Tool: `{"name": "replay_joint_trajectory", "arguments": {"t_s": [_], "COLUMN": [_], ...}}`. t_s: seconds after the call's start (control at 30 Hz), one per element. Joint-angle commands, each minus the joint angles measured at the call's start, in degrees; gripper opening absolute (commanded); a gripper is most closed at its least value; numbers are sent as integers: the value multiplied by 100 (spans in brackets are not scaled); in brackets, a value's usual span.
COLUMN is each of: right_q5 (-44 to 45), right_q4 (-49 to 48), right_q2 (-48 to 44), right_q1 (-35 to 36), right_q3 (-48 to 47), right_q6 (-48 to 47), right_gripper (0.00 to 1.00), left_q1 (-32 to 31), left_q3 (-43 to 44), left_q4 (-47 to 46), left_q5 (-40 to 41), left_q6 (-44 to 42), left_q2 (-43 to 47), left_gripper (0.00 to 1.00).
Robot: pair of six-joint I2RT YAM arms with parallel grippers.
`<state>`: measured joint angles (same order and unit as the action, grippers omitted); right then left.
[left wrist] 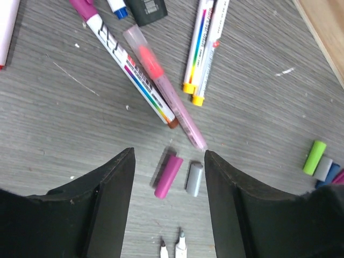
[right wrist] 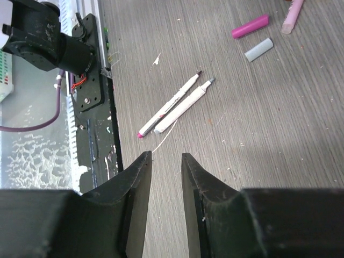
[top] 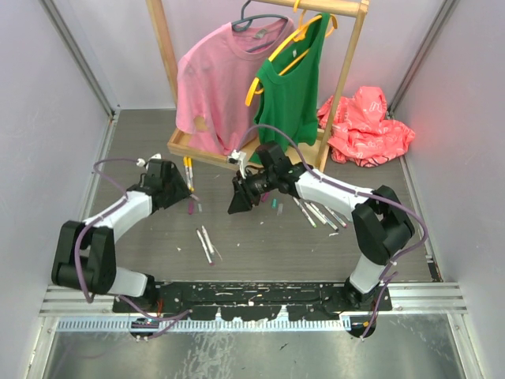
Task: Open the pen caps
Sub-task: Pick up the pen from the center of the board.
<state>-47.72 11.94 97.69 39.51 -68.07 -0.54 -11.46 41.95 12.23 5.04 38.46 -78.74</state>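
My left gripper (left wrist: 169,153) hangs open just above the table. A magenta pen cap (left wrist: 168,176) and a grey pen cap (left wrist: 194,179) lie loose on the wood between its fingers. More caps, among them a green one (left wrist: 314,157), lie to the right. Ahead lie a pink highlighter (left wrist: 166,88), a purple-capped marker (left wrist: 129,59) and two yellow-capped markers (left wrist: 201,48). My right gripper (right wrist: 166,156) is open by a narrow gap and holds nothing. Beyond it rest two uncapped markers (right wrist: 177,105). From above, both grippers (top: 188,196) (top: 237,205) sit mid-table.
A wooden clothes rack base (top: 185,146) with a pink shirt (top: 217,79) and a green top (top: 296,83) stands behind. A red bag (top: 367,126) lies at back right. Several markers (top: 319,213) lie under the right arm. The black base rail (right wrist: 94,107) borders the near edge.
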Motion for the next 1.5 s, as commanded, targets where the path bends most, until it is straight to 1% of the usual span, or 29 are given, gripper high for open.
{"name": "replay_joint_trajectory", "arguments": {"t_s": [0.0,0.13,0.2,0.33,0.53,0.73,1.07,1.17,1.33,1.47], "right_q5": [-198,-223,-243,-259,-262,-286,-308,-305,-308,-324], "right_q4": [71,114,119,132,149,168,168,168,168,176], "right_q2": [-241,-207,-200,-172,-141,-110,-101,-100,-101,-87], "right_q1": [15,13,17,20,14,15,15,15,21,19], "right_q3": [-204,-227,-227,-230,-246,-252,-256,-251,-259,-252], "right_q6": [-298,-331,-352,-362,-369,-374,-369,-371,-370,-371], "right_gripper": [34,34,34,34,34,34,34,34,34,34], "left_q1": [109,116,118,122,119,118,120,118,124,118], "left_q3": [622,1149,1421,1758,1792,1952,1846,1945,2199,2296], "left_q4": [91,520,781,1094,995,1093,967,1034,1253,1341], "left_q5": [117,300,372,451,437,416,245,210,182,134], "left_q6": [214,357,365,339,329,303,373,398,408,400], "left_q2": [-492,-957,-1174,-1496,-1698,-1880,-1608,-1688,-1959,-2080], "left_gripper": [55,51,48,44,45,44,45,44,36,33]}}
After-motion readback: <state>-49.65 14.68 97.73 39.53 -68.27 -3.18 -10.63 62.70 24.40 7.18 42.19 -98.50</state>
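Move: The pair of yellow-capped pens lies along my forward direction, its middle about 11 cm ahead of my left hand, in line with it and some 4 cm lower. At table height too, the clear pink pen is about 5 cm ahead and 2 cm left, the purple-capped pen 6 cm ahead and 6 cm left, and the loose magenta cap 2 cm back. From my idle right hand the yellow-capped pens are roughly 20 cm ahead, 15 cm left and 13 cm down. I send my left hand forward about 5 cm, from beside the loose caps to over the near ends of the yellow-capped pens. Most of that comes quickly; then I sink to some 3 cm lower, hover, and creep forward again with a slight rise. My fingers tip about 10 degrees further down and narrow without shutting. ##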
